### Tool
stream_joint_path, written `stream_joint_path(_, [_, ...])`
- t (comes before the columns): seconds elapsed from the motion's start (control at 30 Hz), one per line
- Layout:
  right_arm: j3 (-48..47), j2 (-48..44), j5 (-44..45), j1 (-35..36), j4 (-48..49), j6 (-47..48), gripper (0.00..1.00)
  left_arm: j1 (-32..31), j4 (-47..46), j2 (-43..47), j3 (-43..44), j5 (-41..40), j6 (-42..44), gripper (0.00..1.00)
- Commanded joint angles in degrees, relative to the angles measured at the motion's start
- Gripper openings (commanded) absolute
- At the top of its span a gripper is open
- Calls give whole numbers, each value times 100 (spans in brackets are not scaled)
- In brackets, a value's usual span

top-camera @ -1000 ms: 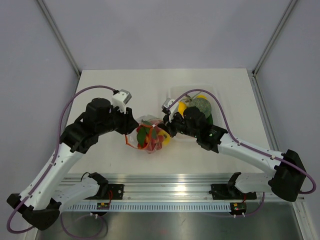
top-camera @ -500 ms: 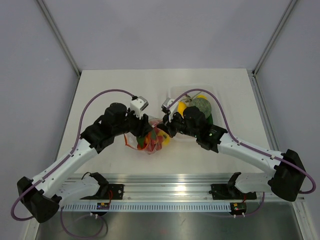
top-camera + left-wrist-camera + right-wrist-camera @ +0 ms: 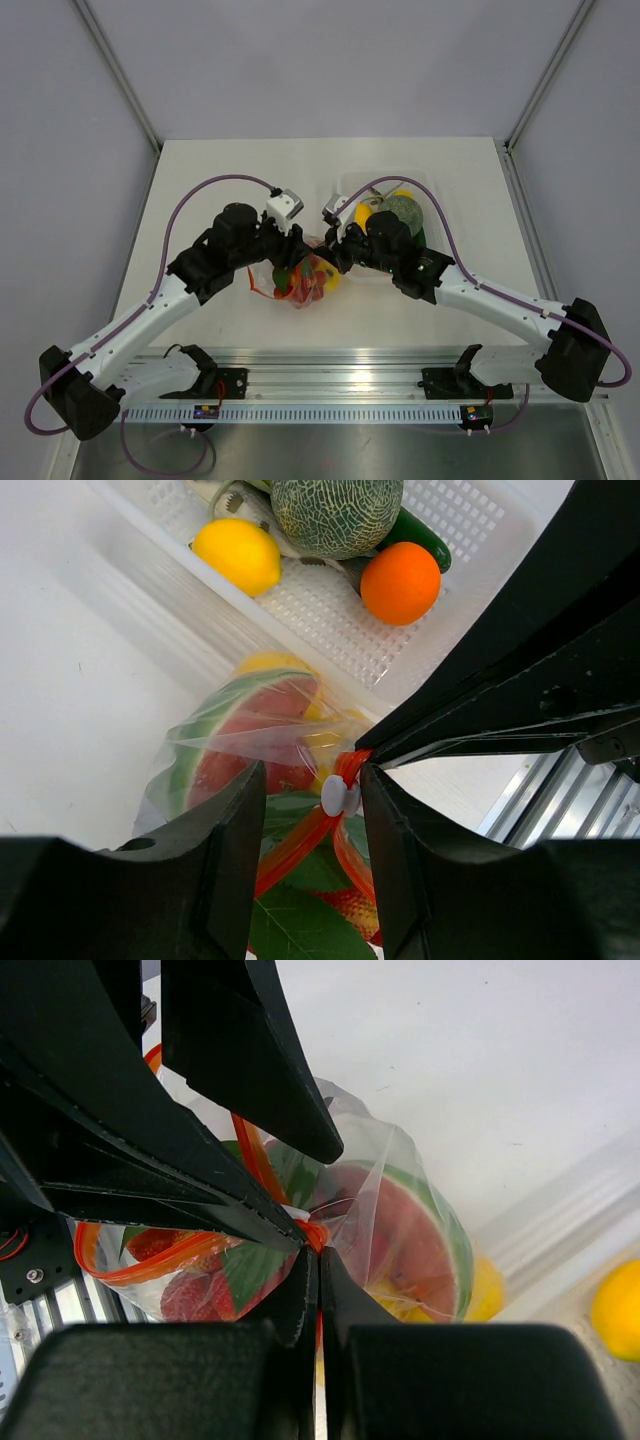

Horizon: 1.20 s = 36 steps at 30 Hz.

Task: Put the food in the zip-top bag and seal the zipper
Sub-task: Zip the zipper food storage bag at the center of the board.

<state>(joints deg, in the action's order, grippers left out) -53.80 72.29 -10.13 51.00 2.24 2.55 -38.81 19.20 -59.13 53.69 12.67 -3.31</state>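
The clear zip-top bag [image 3: 303, 277] lies mid-table, holding a watermelon slice [image 3: 240, 730], strawberries [image 3: 190, 1295] and green leaves. Its red-orange zipper [image 3: 300, 845] carries a white slider [image 3: 340, 795]. My left gripper [image 3: 312, 780] is open and straddles the slider; the slider sits against the right finger, the left finger stands apart. My right gripper [image 3: 318, 1252] is shut on the bag's edge at the zipper's end, tip to tip with the left gripper [image 3: 300, 250]. More food, a lemon [image 3: 238, 552], an orange [image 3: 400, 580] and a netted melon [image 3: 335, 510], lies in the tray.
The white perforated tray [image 3: 432, 205] stands at the back right, just beyond the bag, with a green vegetable [image 3: 425, 540] beside the orange. Both arms meet over the bag. A metal rail [image 3: 330, 385] runs along the near edge.
The left arm has swung right along the bag to its right end and its jaws have opened wider. The right arm and the bag have stayed put.
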Motion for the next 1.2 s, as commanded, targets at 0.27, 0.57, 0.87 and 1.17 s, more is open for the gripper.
stream_joint_path(0.27, [-447, 57, -94, 24, 453, -96, 0, -74, -127, 95, -219, 157, 190, 41])
stream_joint_path(0.57, [-473, 74, -94, 24, 426, -96, 0, -110, -259, 139, -236, 96, 85, 28])
stream_joint_path(0.87, [-491, 39, 590, -55, 365, -114, 0, -118, 39, 86, -25, 280, 216, 0])
stream_joint_path(1.17, [-298, -66, 1329, -539, 769, -580, 0, -110, 426, 332, -43, 140, 585, 0])
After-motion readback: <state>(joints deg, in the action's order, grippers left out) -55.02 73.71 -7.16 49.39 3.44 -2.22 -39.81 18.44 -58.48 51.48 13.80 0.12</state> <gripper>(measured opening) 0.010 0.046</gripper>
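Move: Between the left hand's open fingers, about 1 cm back of and 1 cm below their midpoint, sits the white zipper slider. The right fingertips, pinching the orange zipper end, are some 2 cm to its right and 1 cm farther out. The watermelon slice in the bag lies about 3 cm ahead of the left hand, 3 cm right and 6 cm below. From the right hand the slider is about 2 cm left and 1 cm back. Easing down about 1.5 cm and back about 1 cm, the left hand settles around the slider and closes its half-open fingers to pinch it. The right hand keeps its grip on the zipper end almost still, then late on starts forward about 2 cm, turning some 5 degrees clockwise, while the left begins to rise slightly. ##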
